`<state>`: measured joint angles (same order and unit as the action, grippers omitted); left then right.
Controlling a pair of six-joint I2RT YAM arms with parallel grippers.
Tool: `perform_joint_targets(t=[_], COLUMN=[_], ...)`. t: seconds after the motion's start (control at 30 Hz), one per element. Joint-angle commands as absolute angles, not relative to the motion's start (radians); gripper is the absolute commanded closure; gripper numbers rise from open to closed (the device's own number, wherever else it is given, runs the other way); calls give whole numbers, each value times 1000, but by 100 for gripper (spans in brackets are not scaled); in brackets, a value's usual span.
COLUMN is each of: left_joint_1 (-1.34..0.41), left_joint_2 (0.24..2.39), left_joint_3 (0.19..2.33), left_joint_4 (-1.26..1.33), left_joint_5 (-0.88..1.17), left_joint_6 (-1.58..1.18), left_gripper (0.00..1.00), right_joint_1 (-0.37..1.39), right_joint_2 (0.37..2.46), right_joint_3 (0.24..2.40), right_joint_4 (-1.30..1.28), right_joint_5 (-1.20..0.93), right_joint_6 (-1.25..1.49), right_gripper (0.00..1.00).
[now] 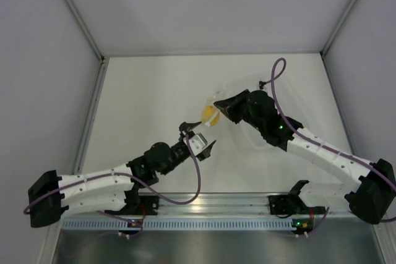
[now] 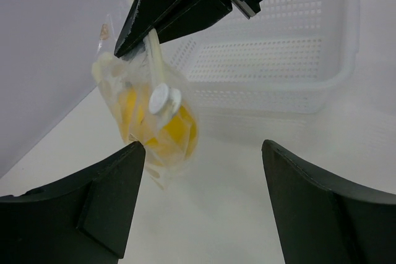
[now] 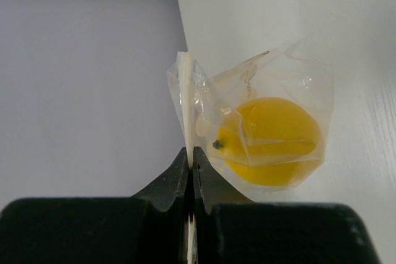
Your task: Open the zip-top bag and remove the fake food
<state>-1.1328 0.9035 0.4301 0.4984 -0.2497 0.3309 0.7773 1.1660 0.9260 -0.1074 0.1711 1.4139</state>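
The zip-top bag [image 3: 281,78], clear and crinkly, hangs in the air from its top edge, which my right gripper [image 3: 190,153] is shut on. Inside sits the fake food [image 3: 272,140], a yellow lemon-like oval. In the left wrist view the bag [image 2: 145,100] dangles under the right gripper's fingers [image 2: 185,4], with a white slider [image 2: 164,100] on it and the fake food [image 2: 179,131] showing through. My left gripper [image 2: 203,149] is open just below and in front of the bag, its left fingertip close to the bag's lower corner, nothing between the jaws. From above, the bag [image 1: 210,115] hangs between both grippers.
A clear perforated tray [image 2: 278,60] stands on the white table behind the bag, under the right arm in the top view [image 1: 244,81]. Grey walls enclose the table at the left, back and right.
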Motion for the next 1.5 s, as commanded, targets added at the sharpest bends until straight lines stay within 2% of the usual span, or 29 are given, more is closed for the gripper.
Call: perform_joint_targets(t=[0.0,0.17,0.5,0.63,0.77,0.8,0.83,1.03,1.1,1.13,1.23,1.37,1.47], left_joint_1=[-1161,-1167,-1167,-1167,-1167,-1167,-1167,-1167,-1166,-1160,-1135,-1105,-1054], left_joint_2=[928,940,896,884,874,879,879,858,844,838,833,816,796], left_joint_3=[486,491,459,456,457,456,457,440,434,439,491,578,635], left_joint_4=[632,675,703,701,703,703,701,699,693,657,531,365,200], left_joint_5=[-350,-423,-423,-414,-387,-377,-379,-362,-359,-362,-364,-354,-302], left_joint_6=[388,394,391,394,394,396,393,358,319,302,224,109,23], left_gripper=[19,39,58,72,76,82,100,100,100,100,100,100,100], right_joint_1=[796,796,796,795,796,796,796,795,782,779,735,672,635], right_joint_2=[1147,1144,1166,1177,1183,1184,1186,1170,1166,1166,1160,1151,1125], right_joint_3=[971,948,934,939,940,942,942,911,881,868,806,733,736], right_joint_4=[-71,-60,-8,-9,18,20,24,112,173,240,410,558,539], right_joint_5=[152,143,107,94,89,86,84,87,58,37,-92,-287,-386], right_joint_6=[1397,1391,1388,1393,1394,1394,1394,1336,1313,1289,1256,1178,1040], right_gripper=[100,100,100,100,100,100,100,99,87,63,42,39,40])
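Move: Just ahead of the open left fingers, about 3 cm farther out, straight ahead sideways and some 4 cm higher, is the white slider on the zip edge of the bag that the right hand holds up. The yellow fake food inside the bag lies roughly 5 cm ahead of the left hand, 1 cm to its right and level with it. From the right hand, the slider is about 4 cm back, 3 cm left and 4 cm lower. Rising about 4 cm and edging slightly forward and left, the left hand closes fully on the bag's zip edge just below the slider, then keeps its pinch. The shut right hand meanwhile eases a couple of centimetres left and slightly back, then opens to let go of the bag, its fingers tipping up and swinging counter-clockwise, each nearly 20 degrees. ##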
